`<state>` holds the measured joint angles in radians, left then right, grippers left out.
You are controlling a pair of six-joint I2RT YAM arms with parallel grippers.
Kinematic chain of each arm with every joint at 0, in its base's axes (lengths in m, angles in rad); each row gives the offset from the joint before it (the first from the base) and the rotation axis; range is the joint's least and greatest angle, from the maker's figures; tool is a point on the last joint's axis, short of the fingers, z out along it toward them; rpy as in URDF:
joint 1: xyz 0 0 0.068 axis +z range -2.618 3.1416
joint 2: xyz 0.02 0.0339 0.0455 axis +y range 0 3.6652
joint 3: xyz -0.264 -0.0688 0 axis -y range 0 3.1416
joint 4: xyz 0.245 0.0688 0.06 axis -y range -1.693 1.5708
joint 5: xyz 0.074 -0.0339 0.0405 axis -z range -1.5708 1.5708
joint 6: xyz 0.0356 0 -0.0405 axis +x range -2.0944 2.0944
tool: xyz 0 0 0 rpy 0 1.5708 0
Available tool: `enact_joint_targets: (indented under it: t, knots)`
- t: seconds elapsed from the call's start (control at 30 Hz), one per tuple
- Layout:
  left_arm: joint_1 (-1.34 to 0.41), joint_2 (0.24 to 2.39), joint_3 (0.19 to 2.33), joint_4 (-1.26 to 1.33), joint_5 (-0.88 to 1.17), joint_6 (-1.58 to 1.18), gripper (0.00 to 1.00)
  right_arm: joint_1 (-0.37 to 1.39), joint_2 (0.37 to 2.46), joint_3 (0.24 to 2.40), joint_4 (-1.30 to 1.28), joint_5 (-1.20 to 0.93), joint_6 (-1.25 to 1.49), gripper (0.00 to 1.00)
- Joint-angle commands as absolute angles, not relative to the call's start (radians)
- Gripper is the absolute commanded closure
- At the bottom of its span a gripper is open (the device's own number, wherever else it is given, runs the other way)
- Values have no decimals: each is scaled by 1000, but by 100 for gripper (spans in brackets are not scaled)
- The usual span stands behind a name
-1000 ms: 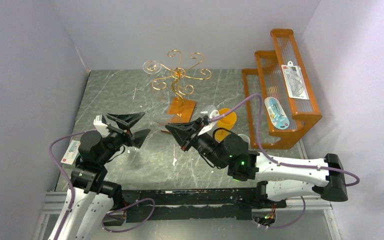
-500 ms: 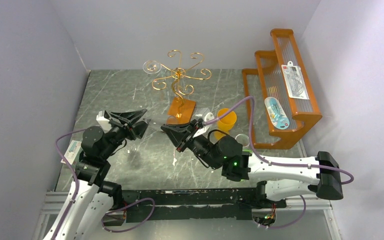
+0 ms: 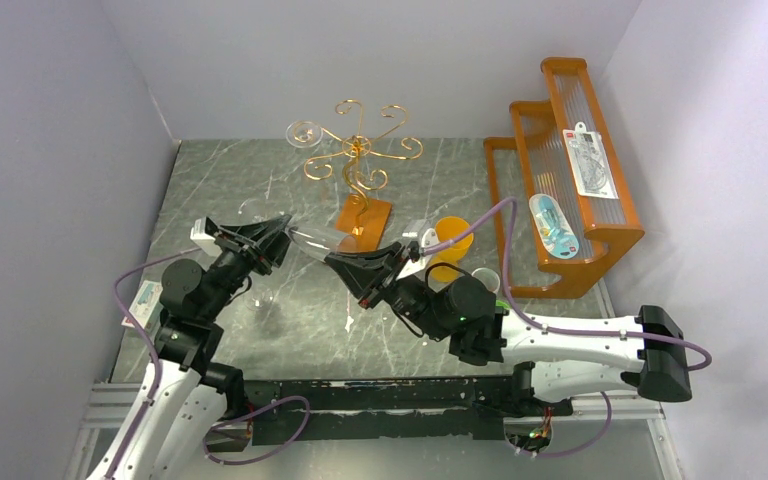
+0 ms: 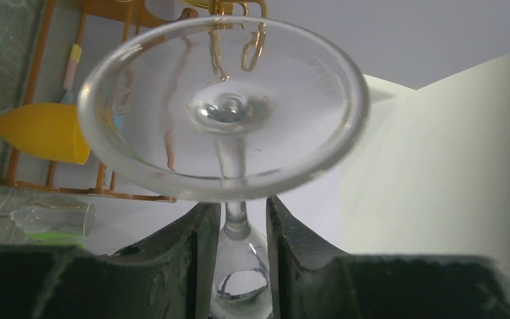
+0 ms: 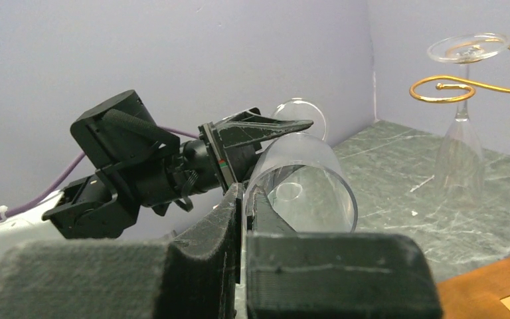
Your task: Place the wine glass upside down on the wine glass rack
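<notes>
A clear wine glass (image 3: 310,241) lies on its side in the air between my two grippers, in front of the wine glass rack (image 3: 357,160). My right gripper (image 3: 332,260) is shut on the rim of the bowl (image 5: 305,189), one finger inside and one outside (image 5: 246,191). My left gripper (image 3: 278,236) is closing its fingers (image 4: 202,232) on both sides of the stem. The round foot (image 4: 226,106) fills the left wrist view. Another glass (image 5: 461,113) hangs upside down from a scroll arm of the rack (image 5: 451,86).
An orange stepped wooden shelf (image 3: 560,170) with packets stands at the right. A yellow cup (image 3: 453,240) and a small clear cup (image 3: 485,278) sit by it. The rack's wooden base (image 3: 368,215) lies just behind the held glass. A white packet (image 3: 144,300) lies at the left edge.
My left gripper has moved up to the glass's stem end and narrowed its wide-open fingers around it. The right gripper has kept its hold on the rim, shifting slightly left.
</notes>
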<state>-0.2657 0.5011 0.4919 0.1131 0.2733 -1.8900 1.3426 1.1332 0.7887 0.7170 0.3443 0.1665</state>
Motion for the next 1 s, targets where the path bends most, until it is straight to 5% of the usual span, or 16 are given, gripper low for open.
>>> enact_joint_targets:
  t: [0.0, 0.4, 0.6, 0.97]
  knots:
    - [-270, 516, 499, 236, 264, -1909, 67, 1344, 1117, 766, 710, 309, 205, 100]
    - [-270, 553, 508, 320, 278, -1843, 70, 1345, 1108, 774, 667, 303, 221, 100]
    - [-270, 542, 528, 334, 253, -1767, 94, 1345, 1105, 785, 640, 319, 239, 100]
    - [-270, 600, 691, 231, 285, -1332, 95, 1341, 1019, 743, 543, 427, 253, 42]
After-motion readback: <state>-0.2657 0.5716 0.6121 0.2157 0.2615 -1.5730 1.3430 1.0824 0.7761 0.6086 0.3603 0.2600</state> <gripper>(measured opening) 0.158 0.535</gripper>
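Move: Between the left hand's part-open fingertips, within a centimetre, stands the stem of the wine glass. From there, at about the same height, the rack's nearest curl is some 10 cm ahead and 5 cm right, its hub about 14 ahead and 12 right; the hanging glass is roughly 16 ahead, 4 right and 8 lower. The right hand pinches the rim, with the stem about 8 cm ahead, 7 left and 3 below it. Taking over the glass, the left fingers close on its stem while that hand creeps up a little. The right hand, nearly in place and sinking only about 1 cm, then opens to let go of the rim. As it does, the left hand lifts faster, about 5 cm in all, keeping its grip and tipping its fingers upward by some 15 to 20 degrees. ##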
